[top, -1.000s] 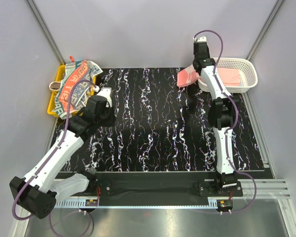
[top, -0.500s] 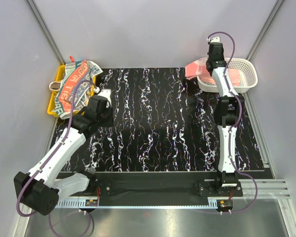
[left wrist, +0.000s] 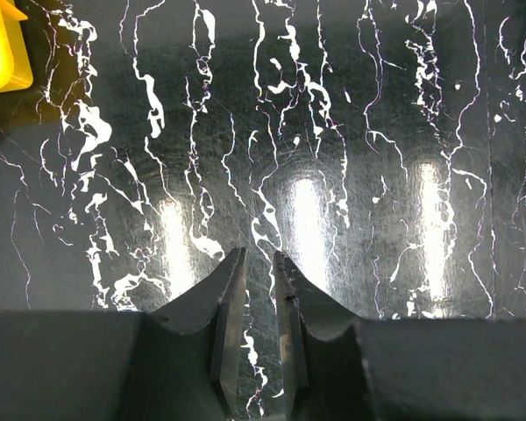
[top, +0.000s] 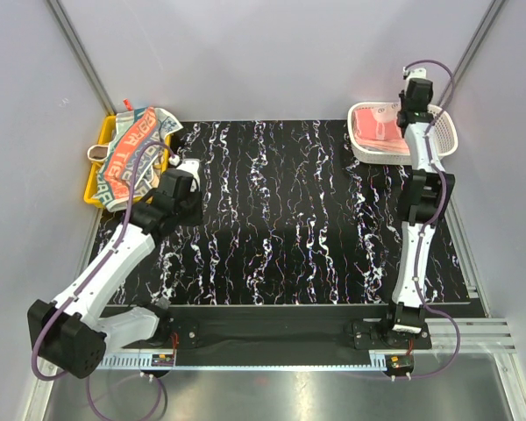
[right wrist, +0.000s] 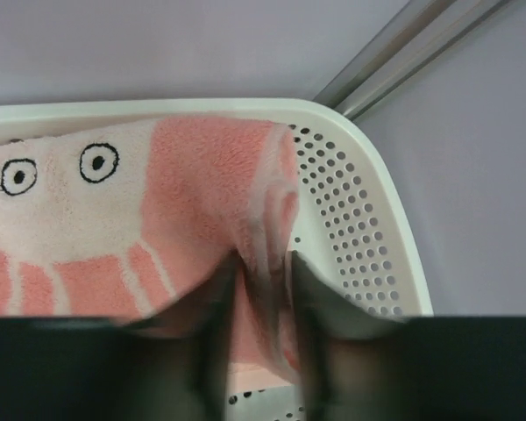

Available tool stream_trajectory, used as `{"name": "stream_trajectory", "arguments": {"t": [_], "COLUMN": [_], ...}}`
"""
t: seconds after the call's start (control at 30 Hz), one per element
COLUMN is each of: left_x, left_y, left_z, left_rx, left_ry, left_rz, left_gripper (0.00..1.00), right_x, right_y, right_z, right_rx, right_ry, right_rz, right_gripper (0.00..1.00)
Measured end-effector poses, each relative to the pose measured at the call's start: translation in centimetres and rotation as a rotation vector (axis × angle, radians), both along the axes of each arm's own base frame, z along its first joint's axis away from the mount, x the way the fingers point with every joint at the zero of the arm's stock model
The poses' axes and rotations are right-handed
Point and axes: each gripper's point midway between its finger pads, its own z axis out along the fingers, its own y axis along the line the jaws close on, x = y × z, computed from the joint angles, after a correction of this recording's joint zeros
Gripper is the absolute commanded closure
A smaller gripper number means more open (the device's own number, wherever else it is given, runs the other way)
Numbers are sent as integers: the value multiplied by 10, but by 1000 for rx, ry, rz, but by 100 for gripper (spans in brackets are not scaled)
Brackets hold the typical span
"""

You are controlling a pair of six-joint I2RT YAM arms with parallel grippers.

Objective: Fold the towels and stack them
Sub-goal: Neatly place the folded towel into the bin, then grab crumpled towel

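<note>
A pink towel with white stripes and cartoon eyes (top: 377, 123) (right wrist: 202, 175) lies draped in the white basket (top: 447, 132) (right wrist: 351, 210) at the back right. My right gripper (top: 409, 110) (right wrist: 263, 259) hangs over the basket's far right corner, and a fold of this towel sits pinched between its fingers. A cream towel with red and teal letters (top: 136, 153) lies crumpled on the yellow tray (top: 95, 180) at the back left. My left gripper (top: 174, 164) (left wrist: 257, 254) hovers over the black marbled table just right of the tray, its fingers slightly apart with nothing between them.
A corner of the yellow tray (left wrist: 0, 53) shows at the top left of the left wrist view. Grey walls and metal frame posts close in the back and sides. A small beige object (top: 96, 153) lies at the tray's left edge.
My right arm has swung right, carrying the pink towel from the table's edge beside the basket into the basket. The left arm has barely moved.
</note>
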Motion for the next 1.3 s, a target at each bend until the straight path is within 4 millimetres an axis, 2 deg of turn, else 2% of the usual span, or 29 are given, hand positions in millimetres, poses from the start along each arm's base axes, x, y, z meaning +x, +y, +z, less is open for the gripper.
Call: {"name": "stream_trajectory", "arguments": {"t": [0.07,0.1,0.13,0.17,0.3,0.5,0.57,0.63,0.73,0.83,0.93,0.97,1.0,1.07,1.13,1.23,1.3], "left_x": [1,1,1,1,1,3,4,4,5,16,46,59,73,97,121,157,181], "left_y": [0,0,0,0,0,4,6,7,10,13,27,36,48,77,107,154,185], "left_z": [-1,-2,-3,-3,-5,-5,-5,-4,1,21,52,60,66,72,67,46,24], "left_rx": [2,3,4,5,11,9,7,5,2,-12,-29,-35,-30,-13,8,32,39], "left_ry": [5,7,9,11,14,14,14,14,14,-21,-85,-115,-137,-179,-190,-173,-141], "left_rz": [1,1,0,0,-3,9,18,25,52,105,224,285,354,494,620,777,861], "left_gripper": [76,76,76,76,76,76,76,74,68,68,56,48,45,37,36,35,35], "right_x": [-1,-3,-4,-5,-6,-8,-15,-27,-56,-91,-127,-143,-160,-194,-218,-255,-279], "right_y": [-8,-12,-15,-17,-11,13,24,43,66,123,218,255,291,348,380,404,415], "right_z": [-14,-22,-29,-35,-50,-40,-29,-10,24,64,92,92,89,70,41,-11,-37], "right_rx": [53,78,102,123,202,352,433,531,633,680,734,763,791,843,874,891,892], "right_ry": [6,11,17,20,30,6,0,-11,-28,-51,-61,-45,-20,51,139,279,352], "right_rz": [6,7,8,5,4,-5,-6,15,30,96,255,318,388,487,527,522,520], "right_gripper": [24,16,4,1,0,0,0,0,0,0,0,0,0,0,0,0,0]}}
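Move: At the right end of the white bin, the right hand has the folded towel's right edge between its fingers; the towel's middle lies about 10 cm to its left, level fore and aft and some 4 cm below. The bin's own middle is roughly 5 cm left, 2 cm back and 7 cm down. From the left hand, the striped towel heaped in the yellow bin lies about 18 cm ahead, 21 cm left and 8 cm below; that bin's middle is 2 cm farther out and a little lower. Letting go of the folded towel, the right hand spreads its fingers wide while sinking about 5 cm into the white bin, its left side rolling up. It then lifts clear and swings some 40 cm left and 28 cm back over the open table, dropping at the end. After a near standstill, the left hand arcs up and over, forward and left towards the striped towel, turning about 50 degrees counter-clockwise and opening part-way. ##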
